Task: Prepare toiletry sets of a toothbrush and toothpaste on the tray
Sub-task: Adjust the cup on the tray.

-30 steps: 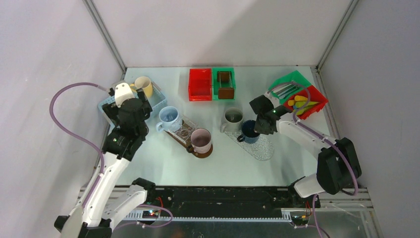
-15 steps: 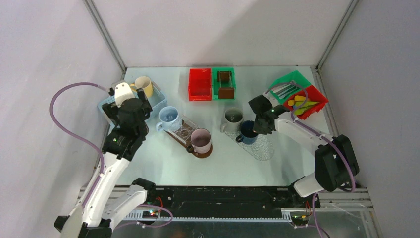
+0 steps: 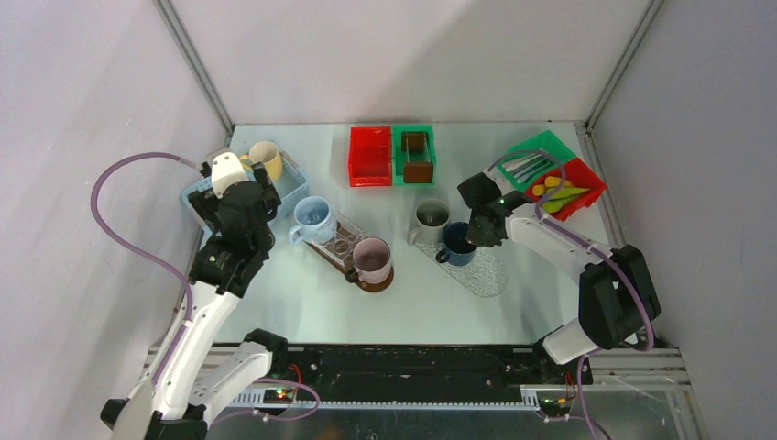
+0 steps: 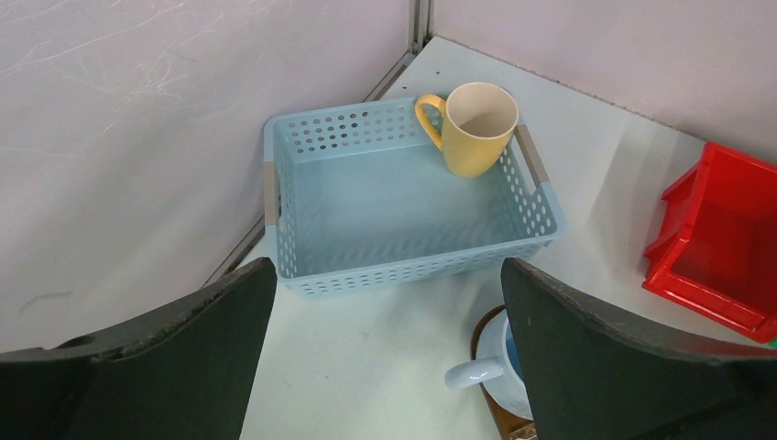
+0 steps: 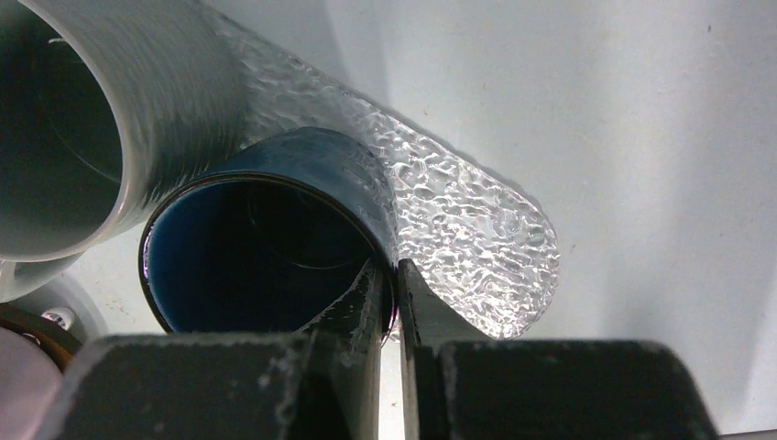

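Observation:
Pale toothbrushes [image 3: 524,167] lie in a green bin at the far right. Yellow, green and orange toothpaste tubes [image 3: 559,192] fill the red bin beside it. A clear textured tray [image 3: 487,272] [image 5: 476,229] carries a grey mug [image 3: 431,217] and a dark blue mug [image 3: 456,244] [image 5: 266,247]. My right gripper [image 3: 478,227] [image 5: 394,268] is shut on the dark blue mug's rim, one finger inside and one outside. My left gripper [image 4: 387,270] hangs wide open and holds nothing, above the table just in front of a light blue basket [image 4: 412,266].
A yellow mug [image 4: 476,128] stands in the basket's far corner. A brown tray [image 3: 332,240] holds a light blue mug [image 3: 312,217] and a pink mug [image 3: 373,259]. A red bin [image 3: 369,156] and a green bin [image 3: 417,156] sit at the back centre.
My right gripper has shifted slightly left and away from the arm bases, keeping hold of the dark blue mug. The left arm has not moved.

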Controlling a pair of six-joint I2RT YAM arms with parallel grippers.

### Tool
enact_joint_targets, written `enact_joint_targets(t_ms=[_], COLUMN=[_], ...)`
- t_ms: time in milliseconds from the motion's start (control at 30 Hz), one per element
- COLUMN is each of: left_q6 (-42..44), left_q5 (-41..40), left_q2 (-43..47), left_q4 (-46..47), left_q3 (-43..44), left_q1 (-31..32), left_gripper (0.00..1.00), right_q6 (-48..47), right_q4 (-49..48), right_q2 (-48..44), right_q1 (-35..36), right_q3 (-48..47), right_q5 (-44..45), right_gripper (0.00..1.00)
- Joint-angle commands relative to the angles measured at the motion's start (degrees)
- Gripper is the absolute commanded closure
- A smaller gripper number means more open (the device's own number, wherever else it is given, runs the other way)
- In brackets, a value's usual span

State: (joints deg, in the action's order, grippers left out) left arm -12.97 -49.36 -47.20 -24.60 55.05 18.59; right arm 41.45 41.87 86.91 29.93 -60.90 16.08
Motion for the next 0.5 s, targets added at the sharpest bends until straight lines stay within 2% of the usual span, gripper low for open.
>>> enact_joint_targets(t_ms=[0, 167, 467], left_q6=[0.8, 0.8, -0.8], left_q5=[-1.2, -1.0, 1.2], left_q2=[0.5, 0.4, -2.3], left_q4=[2.0, 2.0, -0.7], left_q3=[-0.6, -0.7, 2.5], left_q1=[-0.5, -0.6, -1.0], left_gripper=[0.0, 0.0, 0.0], right_q6=[-1.2, -1.8, -3.9], right_q4=[-0.9, -0.7, -0.7], right_q2=[0.5, 0.4, -3.3], right_q1=[0.4, 0.4, 0.2], right_q3=[-3.6, -4.3, -5.2], right_q5=[1.0, 0.3, -1.5], right_gripper=[0.89, 0.82, 0.6])
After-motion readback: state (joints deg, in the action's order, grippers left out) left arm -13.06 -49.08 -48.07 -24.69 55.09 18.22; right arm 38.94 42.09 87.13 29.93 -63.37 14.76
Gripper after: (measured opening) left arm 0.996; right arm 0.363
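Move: The blue mug's middle lies about 4 cm to the right hand's left, 1 cm ahead and 4 cm below; the nearly shut fingers straddle the right side of its rim. It stands on the clear tray, whose middle is some 4 cm left and 8 cm below the hand. The grey mug stands roughly 6 cm farther out and 11 cm left, the pink mug 3 cm back and 23 cm left. From the left hand, the blue mug is about 45 cm right, 1 cm ahead and 26 cm below. The right hand lets go of the blue mug's rim, its fingers spreading from almost shut to about a third open, one inside the mug and the other outside its right wall. While they part, it starts a slow lift of about 1 cm, easing about 1 cm left over the mug and 1 cm forward as well, with only a few degrees of counter-clockwise turn. ##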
